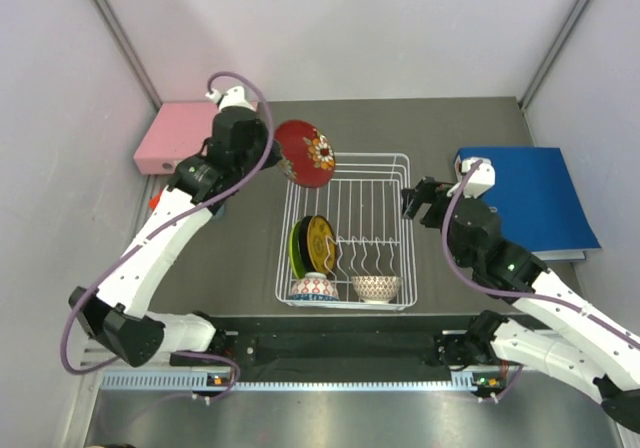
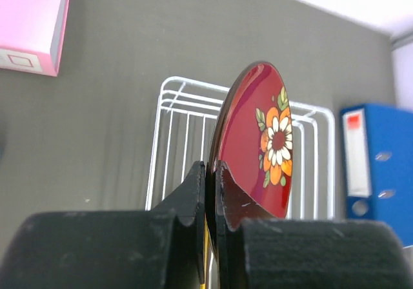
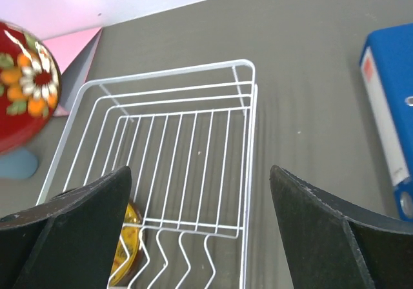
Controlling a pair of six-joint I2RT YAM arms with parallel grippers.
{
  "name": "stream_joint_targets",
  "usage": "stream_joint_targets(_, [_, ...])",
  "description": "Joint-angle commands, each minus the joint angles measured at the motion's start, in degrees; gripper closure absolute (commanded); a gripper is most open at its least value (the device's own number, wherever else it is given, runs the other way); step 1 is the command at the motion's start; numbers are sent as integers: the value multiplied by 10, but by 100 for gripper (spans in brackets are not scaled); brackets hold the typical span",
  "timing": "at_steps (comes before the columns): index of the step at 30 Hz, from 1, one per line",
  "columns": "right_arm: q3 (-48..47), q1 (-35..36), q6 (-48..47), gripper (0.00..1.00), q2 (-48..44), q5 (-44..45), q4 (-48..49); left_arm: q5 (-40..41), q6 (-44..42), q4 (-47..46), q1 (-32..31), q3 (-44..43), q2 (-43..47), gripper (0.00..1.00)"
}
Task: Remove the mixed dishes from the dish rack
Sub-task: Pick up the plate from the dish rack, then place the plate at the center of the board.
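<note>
My left gripper (image 1: 284, 160) is shut on the rim of a dark red plate (image 1: 306, 153) with an orange flower, holding it on edge above the far left corner of the white wire dish rack (image 1: 404, 230). In the left wrist view the jaws (image 2: 210, 173) pinch the plate (image 2: 258, 140). A lime green plate (image 1: 297, 248) and a yellow plate (image 1: 320, 243) stand in the rack. A blue patterned bowl (image 1: 313, 287) and a beige bowl (image 1: 376, 288) sit at its near end. My right gripper (image 3: 200, 169) is open and empty over the rack's right side. A pale blue cup (image 3: 18, 163) lies left of the rack.
A pink binder (image 1: 175, 136) lies at the far left and a blue binder (image 1: 530, 203) at the right of the table. A small red object (image 1: 153, 201) sits by the left arm. Grey walls close in on both sides and the back.
</note>
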State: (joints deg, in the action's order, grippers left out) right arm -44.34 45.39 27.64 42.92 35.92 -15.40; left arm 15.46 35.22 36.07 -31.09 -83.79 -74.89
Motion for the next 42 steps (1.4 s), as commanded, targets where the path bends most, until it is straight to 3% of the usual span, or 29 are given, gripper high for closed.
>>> stream_joint_targets(1, [6, -16, 8, 12, -9, -53, 55, -181, 73, -172, 57, 34, 36, 100])
stream_joint_targets(12, [14, -21, 10, 12, -14, -74, 67, -267, 150, -315, 158, -13, -127, 100])
stream_joint_targets(19, [31, -22, 6, 12, -24, -76, 73, -247, 131, -309, 216, -27, -196, 100])
stream_joint_targets(29, [38, -26, 7, 12, -1, -100, 89, -306, 170, -349, 261, -77, -290, 100])
stream_joint_targets(33, [48, -27, 5, 12, -9, -93, 88, -303, 158, -352, 261, -51, -267, 100])
stream_joint_targets(36, [52, -28, 7, 12, -6, -92, 92, -270, 118, -292, 260, -31, -219, 100])
stream_joint_targets(42, [62, -29, 10, 12, 11, -102, 106, -129, 88, -208, 258, 108, -32, 100])
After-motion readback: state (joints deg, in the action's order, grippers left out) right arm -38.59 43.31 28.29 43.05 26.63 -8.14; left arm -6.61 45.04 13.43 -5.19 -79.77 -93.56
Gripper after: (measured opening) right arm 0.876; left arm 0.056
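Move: The left hand, holding the red plate, has the bare table between pink binder and rack about 18 cm ahead, 9 cm to its left and 31 cm below. From this hand the blue cup is some 11 cm ahead and 20 cm left, the pink binder 30 cm ahead and 22 cm left, and the yellow plate 8 cm back and 8 cm right. That bare table lies about 26 cm ahead and 33 cm left of the right hand. Still pinching the red plate by its rim, the left hand carries it forward some 19 cm away from the rack towards the pink binder, sinking about 9 cm and easing left as it goes, then draws back about 5 cm, still edging left. The wrist rolls left side down by some 20 degrees, laying the plate flatter, and swings slightly counter-clockwise. ##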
